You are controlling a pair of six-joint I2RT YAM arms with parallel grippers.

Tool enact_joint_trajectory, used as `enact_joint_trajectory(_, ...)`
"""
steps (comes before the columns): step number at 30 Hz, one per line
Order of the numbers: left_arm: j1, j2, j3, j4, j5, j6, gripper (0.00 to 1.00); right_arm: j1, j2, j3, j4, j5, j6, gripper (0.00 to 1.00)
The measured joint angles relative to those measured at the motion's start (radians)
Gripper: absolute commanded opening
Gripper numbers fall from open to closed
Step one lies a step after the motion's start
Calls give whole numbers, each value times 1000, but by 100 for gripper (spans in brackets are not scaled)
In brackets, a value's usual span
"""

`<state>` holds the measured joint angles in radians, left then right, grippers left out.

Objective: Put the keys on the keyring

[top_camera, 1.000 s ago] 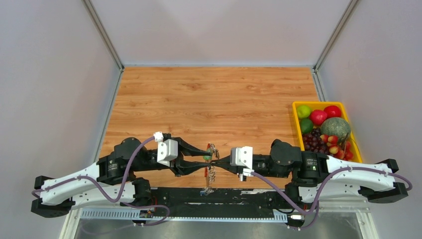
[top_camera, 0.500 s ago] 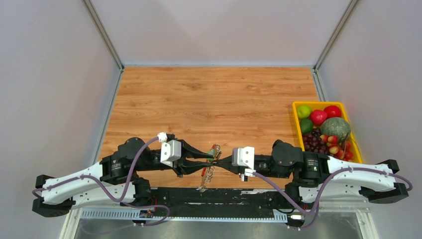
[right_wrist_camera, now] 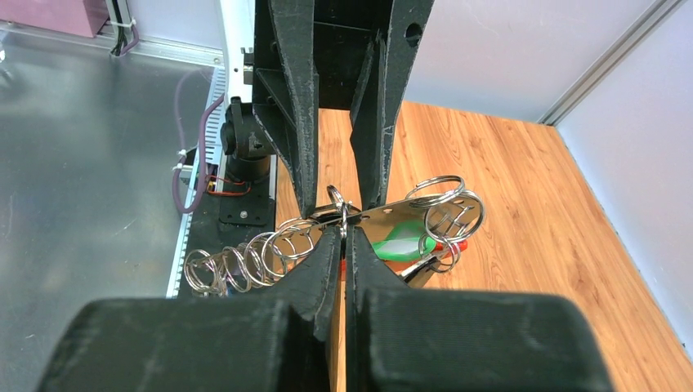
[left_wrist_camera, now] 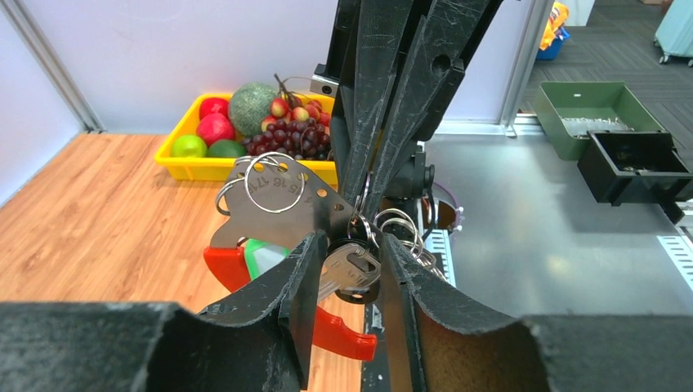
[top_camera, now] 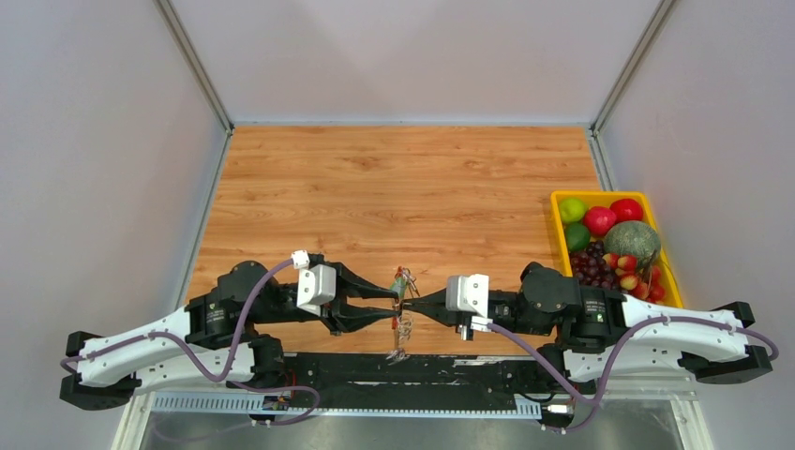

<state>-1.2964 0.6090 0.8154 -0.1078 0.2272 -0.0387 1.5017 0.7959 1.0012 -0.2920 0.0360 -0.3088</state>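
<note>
The keyring [top_camera: 401, 281] hangs in the air between both grippers near the table's front edge. In the left wrist view it shows a red loop [left_wrist_camera: 343, 335], a green tag [left_wrist_camera: 266, 255], a steel plate [left_wrist_camera: 286, 212] and coiled rings [left_wrist_camera: 409, 233]. A silver key [left_wrist_camera: 353, 271] with a black head sits on a small ring, and my left gripper [left_wrist_camera: 353, 241] is part open around it. My right gripper [right_wrist_camera: 344, 237] comes from the opposite side, shut on a small ring of the keyring beside the steel plate [right_wrist_camera: 392, 216]. The coiled rings [right_wrist_camera: 245, 261] dangle to one side.
A yellow tray [top_camera: 558, 202] holding fruit stands at the table's right edge. The black base rail [top_camera: 403, 370] runs just below the hanging rings. Beyond the table's near edge, a green bin [left_wrist_camera: 596, 114] and a black box [left_wrist_camera: 633, 163] rest on a metal surface.
The right arm has drawn back slightly to the right. The left gripper shifted right and came back. The dangling rings have swung a little.
</note>
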Motion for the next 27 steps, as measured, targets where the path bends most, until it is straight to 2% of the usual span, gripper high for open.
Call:
enact_joint_trajectory(11,0,-3,-3,2,-5,0,41,-1,0,-3,8,0,0,0)
enact_joint_trajectory(13,0,-3,-3,2,-6,0,37,-1,0,-6,13,0,0,0)
enact_joint_trajectory(17,0,-3,-3,10,-13,0,15,-1,1,-6,14,0,0,0)
enact_joint_trajectory(19,0,-3,-3,24,-14,2,10,-2,1,-6,13,0,1,0)
enact_joint_trajectory(23,0,2,-3,41,-16,5,2,-4,1,-6,12,2,1,0)
enact_joint_trajectory(27,0,3,-3,42,-24,8,1,-5,1,-6,13,11,3,0)
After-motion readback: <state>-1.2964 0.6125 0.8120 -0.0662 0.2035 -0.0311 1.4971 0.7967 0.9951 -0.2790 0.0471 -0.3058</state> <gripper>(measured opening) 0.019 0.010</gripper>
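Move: The split ring pinched in the right fingertips stands between the left hand's open fingers, about 1 cm to the left hand's right and a trace above it; from the right hand it is roughly 1 cm to the left, level. The key hangs some 1 cm below the left hand and 1 cm to its right. The green tag lies about 4 cm ahead of the left hand, 2 cm right and 1 cm down; the coil of rings trails some 4 cm back, 1 cm right and 1 cm lower. Almost in place at first, then up by about 1 cm with a slight drift forward, the left hand shuts its half-open fingers on the split ring, right up against the right fingertips, tilting barely as they close. The right hand stays put and keeps its pinch on the ring. ##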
